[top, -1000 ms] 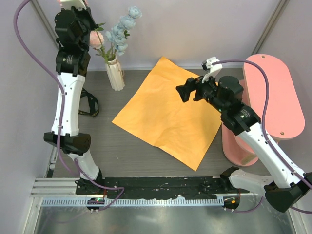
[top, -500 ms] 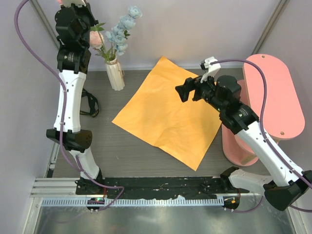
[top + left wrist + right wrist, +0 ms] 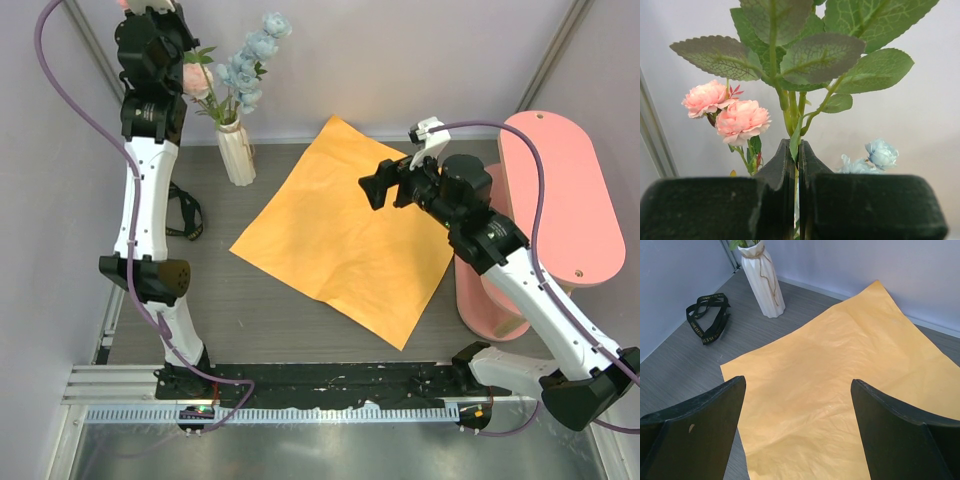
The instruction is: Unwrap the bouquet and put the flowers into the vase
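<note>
The cream ribbed vase point(image 3: 237, 152) stands at the back left with pale blue flowers point(image 3: 250, 55) and a pink bloom point(image 3: 197, 79) rising from it. High above it, my left gripper point(image 3: 178, 52) is shut on a green leafy flower stem point(image 3: 790, 107). In the left wrist view the stem runs between the closed fingertips of that gripper point(image 3: 794, 150), with pink blooms point(image 3: 727, 110) to the left. Whether the stem's lower end is in the vase is hidden. My right gripper point(image 3: 375, 190) hovers open and empty over the flat orange paper point(image 3: 350, 230); from the wrist camera the same gripper point(image 3: 797, 382) is over the paper point(image 3: 840, 380), with the vase point(image 3: 762, 285) beyond.
A black ribbon point(image 3: 185, 215) lies loose on the table left of the paper, also seen as the ribbon point(image 3: 707, 317) in the right wrist view. A pink oval stand point(image 3: 555, 200) fills the right side. Grey walls close the back and left.
The left arm has moved slightly toward the back, with the stem still held. The right arm has edged a little to the left.
</note>
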Controlling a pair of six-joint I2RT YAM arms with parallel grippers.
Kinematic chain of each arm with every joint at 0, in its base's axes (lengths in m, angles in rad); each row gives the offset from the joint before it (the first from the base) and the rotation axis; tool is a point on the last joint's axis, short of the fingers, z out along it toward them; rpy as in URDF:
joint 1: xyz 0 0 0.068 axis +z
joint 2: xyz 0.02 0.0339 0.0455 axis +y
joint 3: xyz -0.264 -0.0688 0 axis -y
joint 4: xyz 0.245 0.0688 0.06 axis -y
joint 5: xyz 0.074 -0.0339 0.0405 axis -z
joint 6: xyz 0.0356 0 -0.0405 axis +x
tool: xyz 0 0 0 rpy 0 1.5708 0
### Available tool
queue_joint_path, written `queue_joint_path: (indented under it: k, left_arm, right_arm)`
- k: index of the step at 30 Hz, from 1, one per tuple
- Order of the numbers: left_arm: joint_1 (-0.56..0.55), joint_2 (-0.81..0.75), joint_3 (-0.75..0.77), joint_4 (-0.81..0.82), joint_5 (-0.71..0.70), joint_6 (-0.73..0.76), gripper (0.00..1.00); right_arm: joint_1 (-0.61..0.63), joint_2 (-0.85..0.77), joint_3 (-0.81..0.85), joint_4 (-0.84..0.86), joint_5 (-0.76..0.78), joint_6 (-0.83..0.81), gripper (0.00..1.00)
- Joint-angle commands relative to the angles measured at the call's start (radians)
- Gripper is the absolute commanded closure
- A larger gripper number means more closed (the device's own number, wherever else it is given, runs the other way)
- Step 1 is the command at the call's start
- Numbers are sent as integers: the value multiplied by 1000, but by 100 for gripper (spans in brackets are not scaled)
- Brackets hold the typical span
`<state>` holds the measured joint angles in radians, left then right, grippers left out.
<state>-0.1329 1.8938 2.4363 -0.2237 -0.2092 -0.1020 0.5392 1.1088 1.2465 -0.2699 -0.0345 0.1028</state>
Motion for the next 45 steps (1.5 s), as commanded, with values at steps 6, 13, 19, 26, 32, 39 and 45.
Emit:
queue_joint_path:
  k: [6, 13, 19, 26, 32, 39, 45]
  left_arm:
    - [19, -1, 24, 101, 25, -36, 100]
    - [19, 18, -6, 101, 34, -30, 100]
    - [19, 54, -43, 115, 48, -15, 100]
    - [21, 65, -189, 196, 41, -8, 100]
    - [9, 87, -284, 219, 44, 22, 100]
    - [10, 91, -404, 290, 40, 7, 100]
    - [9, 87, -502, 345, 47, -8, 100]
  right_arm:
    - [1, 11, 8, 43, 13, -9, 8]
    - [1, 11, 11, 41, 16, -9, 8]
    - [1, 10, 7, 41, 24, -2, 8]
    - [1, 6, 5, 26, 27, -5, 8]
    - [1, 6, -12, 29, 25, 9, 8]
    - [-1, -9, -35, 28, 22, 20, 7]
    - [1, -26, -48, 24, 28, 20, 8]
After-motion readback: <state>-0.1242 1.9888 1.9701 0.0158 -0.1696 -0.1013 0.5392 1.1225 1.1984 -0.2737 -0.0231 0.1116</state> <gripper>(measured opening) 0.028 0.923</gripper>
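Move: The vase stands about 11 cm ahead of the left gripper and 4 cm to its right, its middle some 46 cm below. The blue flowers already in it rise roughly 14 cm ahead and 8 cm right, about 18 cm below the gripper; the ribbon lies 14 cm left of the vase and 10 cm nearer. From the right gripper the vase is some 32 cm ahead, 30 cm left and 26 cm down. Bring the left gripper down about 21 cm and forward some 9 cm towards the vase, keeping the peach flower stem pinched; after a near-still start, sink quickly with the stem's foot heading for the mouth, between the pink and blue blooms. Tip the upward-slanting fingers down nearly 20 degrees to about level. Let the open, empty right gripper sink about 3 cm. ##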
